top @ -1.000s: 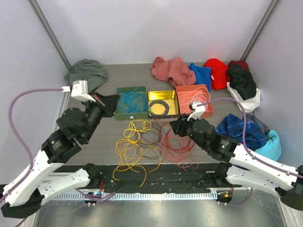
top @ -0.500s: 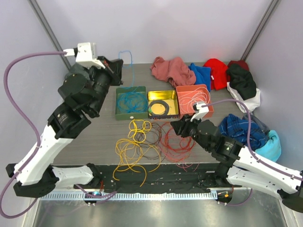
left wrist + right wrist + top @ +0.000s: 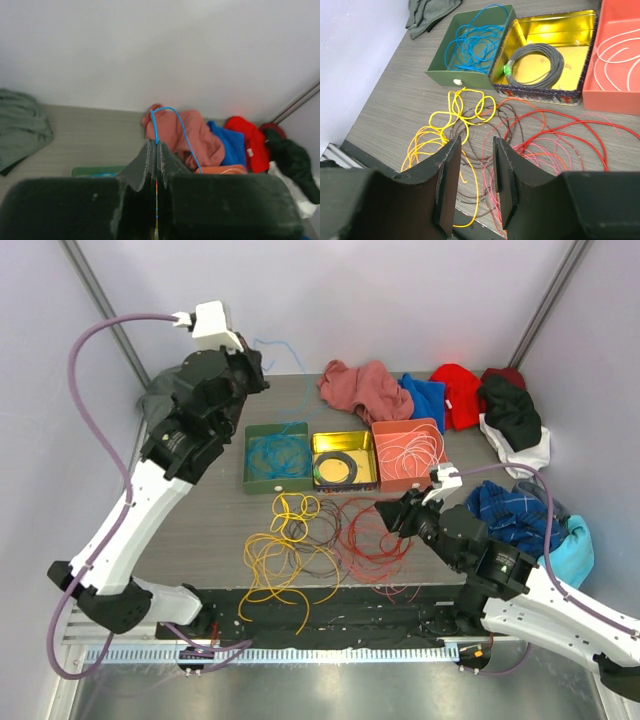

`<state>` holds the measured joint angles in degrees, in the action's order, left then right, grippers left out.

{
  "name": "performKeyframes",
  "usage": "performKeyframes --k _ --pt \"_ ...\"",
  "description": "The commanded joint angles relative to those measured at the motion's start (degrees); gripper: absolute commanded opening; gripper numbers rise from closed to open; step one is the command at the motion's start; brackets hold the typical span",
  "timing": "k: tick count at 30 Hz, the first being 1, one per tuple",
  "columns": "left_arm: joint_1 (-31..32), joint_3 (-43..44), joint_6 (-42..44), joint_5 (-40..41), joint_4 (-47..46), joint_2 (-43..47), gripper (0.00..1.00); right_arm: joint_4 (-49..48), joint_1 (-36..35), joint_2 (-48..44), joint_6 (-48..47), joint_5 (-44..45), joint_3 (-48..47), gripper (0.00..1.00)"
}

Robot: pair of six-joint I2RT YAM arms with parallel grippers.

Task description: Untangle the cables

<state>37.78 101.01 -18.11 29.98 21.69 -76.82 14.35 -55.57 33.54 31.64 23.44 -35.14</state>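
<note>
The cables lie in a tangle on the table's near half: yellow (image 3: 291,508), orange (image 3: 265,560), dark brown (image 3: 322,556) and red (image 3: 372,536) loops overlapping. More blue cable (image 3: 274,454) fills the green tin (image 3: 249,458). One blue strand (image 3: 169,111) rises from it to my left gripper (image 3: 256,364), which is held high above the table's back left and is shut on that strand (image 3: 156,143). White cables (image 3: 412,450) lie in the orange-red tin (image 3: 441,472). My right gripper (image 3: 389,514) hovers open over the red and brown loops (image 3: 476,144), holding nothing.
A gold tin (image 3: 366,440) between the other two holds a black coiled ring (image 3: 338,466). Clothes are heaped along the back and right: grey-green (image 3: 163,396), pink (image 3: 358,386), blue, red (image 3: 458,388), black (image 3: 510,408), white and plaid (image 3: 505,512).
My left arm has swung up and back from the green tin, drawing a blue strand up with it. My right gripper has drifted slightly to the right, still open.
</note>
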Motion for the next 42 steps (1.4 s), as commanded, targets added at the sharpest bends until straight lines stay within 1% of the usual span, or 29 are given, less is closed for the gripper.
performKeyframes --k 1,2,15,20,25,28,29,30,31,32,33,34,36,39,42 --pt "-3.4 -6.8 -6.9 -4.9 1.3 -0.4 0.0 0.8 -0.4 -1.6 0.1 2.7 0.8 0.4" --pt "-4.0 -9.1 -7.5 -5.3 0.6 -0.6 0.0 0.9 -0.4 -1.7 0.0 2.8 0.9 0.4" --pt "-11.5 -23.0 -12.4 -9.3 -8.0 -3.3 0.0 1.1 -0.4 -0.5 -0.9 4.4 1.0 0.4" --pt "-11.5 -26.6 -14.1 -12.4 -9.1 -3.3 0.0 1.0 -0.3 0.6 -1.4 4.6 1.0 0.4" --pt "-11.5 -31.8 -15.6 -13.2 -9.0 -3.5 0.0 0.5 -0.3 1.7 -1.6 4.5 1.0 0.4" --pt "-11.6 -34.0 -16.3 -13.6 -8.3 -3.4 0.0 0.1 -0.4 2.1 -1.6 4.2 1.0 0.4" --pt "-11.6 -34.0 -16.3 -13.6 -7.9 -3.3 0.01 0.0 -0.4 2.1 -1.6 4.2 0.9 0.4" --pt "-11.6 -33.9 -16.3 -13.5 -6.5 -3.0 0.11 0.1 -0.4 2.2 -1.6 4.1 0.9 0.4" --pt "-11.5 -33.7 -16.3 -12.6 -6.1 -1.8 0.38 0.1 -0.4 2.2 -1.7 4.2 0.9 0.4" --pt "-11.5 -33.5 -16.0 -12.0 -6.2 -1.0 0.49 -0.1 -0.4 2.2 -1.7 4.2 0.9 0.4" --pt "-11.6 -33.3 -16.0 -11.3 -6.4 0.1 0.57 0.0 -0.4 2.3 -1.8 4.4 0.8 0.4" --pt "-11.6 -32.4 -15.4 -10.0 -6.4 1.9 0.8 0.0 -0.4 2.4 -1.8 4.6 0.6 0.4" --pt "-11.6 -31.2 -14.8 -9.4 -5.8 3.9 1.0 -0.1 -0.4 2.5 -2.0 4.6 0.4 0.4" --pt "-11.4 -28.5 -13.6 -9.0 -4.5 7.5 1.0 -0.1 -0.4 2.8 -1.8 4.6 0.2 0.4" --pt "-11.4 -29.1 -13.4 -9.1 -3.2 12.9 1.0 0.2 -0.4 2.4 -1.2 4.9 0.4 0.4"
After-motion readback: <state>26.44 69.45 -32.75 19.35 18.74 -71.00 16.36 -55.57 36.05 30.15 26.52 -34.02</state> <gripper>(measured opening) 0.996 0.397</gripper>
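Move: The left hand, gripping the blue cable high up, has the green tray below it: about 46 cm down, some 9 cm ahead and 4 cm to its left. The gold tin's middle is about 18 cm to the right of the tray's and level with it in reach, while the yellow cable lies about 25 cm nearer the base than the tray, some 4 cm to its right. From the right hand the green tray lies about 25 cm ahead, 27 cm left and 20 cm below. The left hand carries the pinched end of the blue cable down towards the green tray, sinking some 28 cm while easing about 5 cm forward and then slightly back, the fingers tipping downward by about 30 degrees as it goes. At the bottom it opens wide to let go of the cable, then climbs away empty by some 8 cm, tipping partway back up, while the empty right hand only sinks about 3 cm with its fingers kept partly open. ##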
